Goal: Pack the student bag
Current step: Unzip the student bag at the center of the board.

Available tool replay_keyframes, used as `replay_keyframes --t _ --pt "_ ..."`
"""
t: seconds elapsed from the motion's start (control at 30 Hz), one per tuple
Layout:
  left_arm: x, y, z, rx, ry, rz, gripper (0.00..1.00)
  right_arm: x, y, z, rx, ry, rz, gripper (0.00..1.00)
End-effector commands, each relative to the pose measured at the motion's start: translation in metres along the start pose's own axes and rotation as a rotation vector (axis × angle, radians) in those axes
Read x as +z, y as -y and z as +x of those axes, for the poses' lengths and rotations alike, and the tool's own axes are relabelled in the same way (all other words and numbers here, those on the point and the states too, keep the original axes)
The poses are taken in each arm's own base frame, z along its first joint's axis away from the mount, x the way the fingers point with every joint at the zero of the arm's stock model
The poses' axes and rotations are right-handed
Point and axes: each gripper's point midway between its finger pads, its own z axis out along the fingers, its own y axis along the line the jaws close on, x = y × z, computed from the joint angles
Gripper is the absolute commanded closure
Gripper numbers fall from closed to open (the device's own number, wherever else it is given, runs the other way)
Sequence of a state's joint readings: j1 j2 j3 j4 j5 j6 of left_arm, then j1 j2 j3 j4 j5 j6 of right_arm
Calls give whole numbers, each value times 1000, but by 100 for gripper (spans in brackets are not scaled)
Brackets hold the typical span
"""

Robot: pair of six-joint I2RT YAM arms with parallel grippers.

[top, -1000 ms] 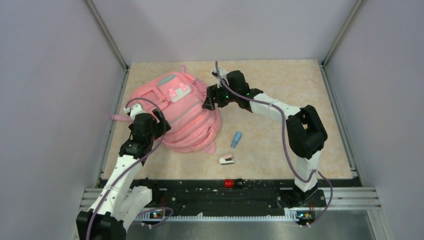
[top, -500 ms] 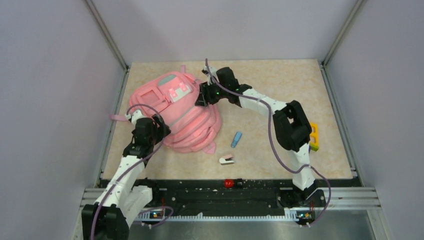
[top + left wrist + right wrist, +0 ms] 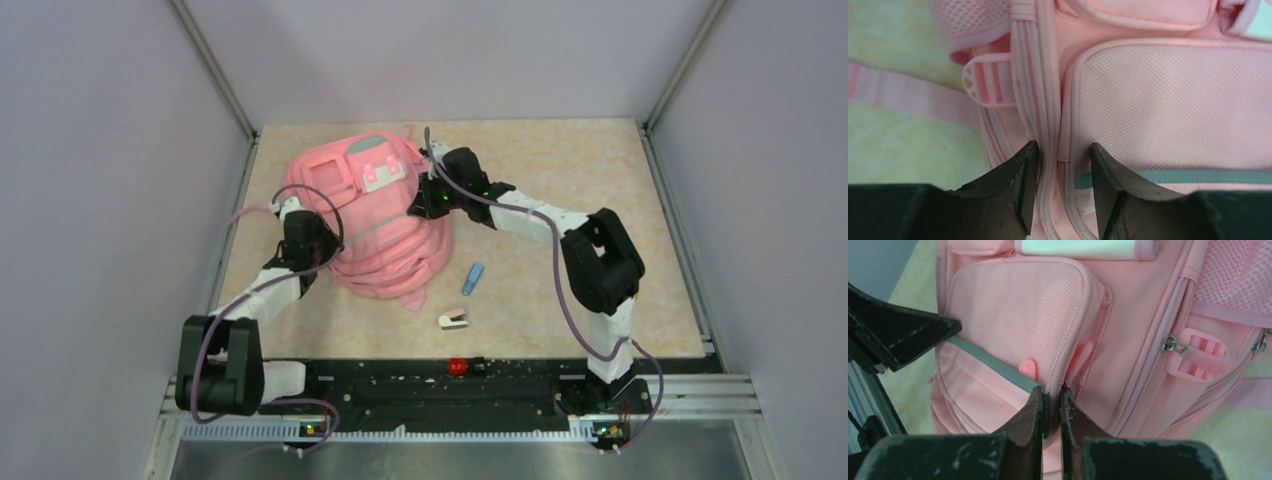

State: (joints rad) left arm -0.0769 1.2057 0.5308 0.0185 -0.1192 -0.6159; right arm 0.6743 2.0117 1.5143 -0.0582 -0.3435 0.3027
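The student bag (image 3: 372,225) is a large pink backpack at the back left of the table, its grey-white patches (image 3: 378,172) facing up. My left gripper (image 3: 316,244) is at its left side. In the left wrist view the fingers (image 3: 1063,150) are closed on a ridge of zip piping beside the mesh pocket (image 3: 1168,100). My right gripper (image 3: 419,204) is at the bag's right side. In the right wrist view it (image 3: 1051,392) is pinched shut on the edge of a mesh pocket (image 3: 1013,315). A zip pull (image 3: 1193,357) shows to the right.
A small blue item (image 3: 472,278) and a small white-and-black item (image 3: 452,321) lie on the table right of the bag. A red button (image 3: 458,366) sits on the front rail. Metal frame posts and grey walls enclose the table. A loose strap (image 3: 908,95) trails left.
The bag has shifted back and right and turned more upright. My left arm has stretched forward along its left side. My right gripper has moved slightly right with it.
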Motion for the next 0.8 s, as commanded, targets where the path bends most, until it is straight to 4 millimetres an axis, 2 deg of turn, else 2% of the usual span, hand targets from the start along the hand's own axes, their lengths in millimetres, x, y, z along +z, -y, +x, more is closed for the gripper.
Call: replay_keyframes --t 0.0,0.03,0.17,0.23,0.33,0.4,0.47,0.57,0.63,0.7,0.77 --pt "33 45 -50 17 101 113 56 -35 -27 -11 44 71 -12 100" --pt "40 52 -53 24 88 127 57 -36 -27 2 59 54 2 100" --pt "65 88 -66 55 49 233 58 -38 -45 21 69 75 18 100" --pt "76 99 -73 74 56 269 58 -34 -53 32 67 72 14 100" --pt "84 115 -87 104 80 314 54 -27 -61 37 55 52 0 100" --pt "83 125 -99 130 105 341 48 -27 -60 34 37 46 10 97" --pt "77 131 -114 156 134 343 38 -34 -58 27 1 57 39 90" --pt "59 132 -134 200 182 313 24 -52 -53 12 -89 76 91 70" --pt "45 126 -140 214 201 280 19 -64 -48 3 -138 85 118 58" --pt "31 119 -138 213 205 263 17 -74 -37 -4 -162 93 150 44" --pt "18 110 -129 192 203 255 17 -80 -25 -10 -183 106 163 35"
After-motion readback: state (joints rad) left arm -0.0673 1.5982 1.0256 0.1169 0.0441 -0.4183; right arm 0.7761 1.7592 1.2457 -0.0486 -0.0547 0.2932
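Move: The left fingers, half open, straddle the student bag's left side seam; the bag's middle lies about 7 cm ahead and 8 cm to the right of them, slightly lower. The right fingers are already shut on the front pocket's edge, with the bag's middle level ahead and some 10 cm to the left. From that right hand, a zip pull sits about 8 cm ahead and 1 cm left, and the blue object is on the table 15 cm back and 14 cm right. Swing the bag clockwise with both hands: drive the left gripper forward about 14 cm with its fingers on the left seam, turning it slightly clockwise, while the right keeps its pinch, drawing rightward and then mainly back, some 5 cm in all. Finish by opening both grippers to let go, lifting the left one clear by about 6 cm and raising the right slightly. ##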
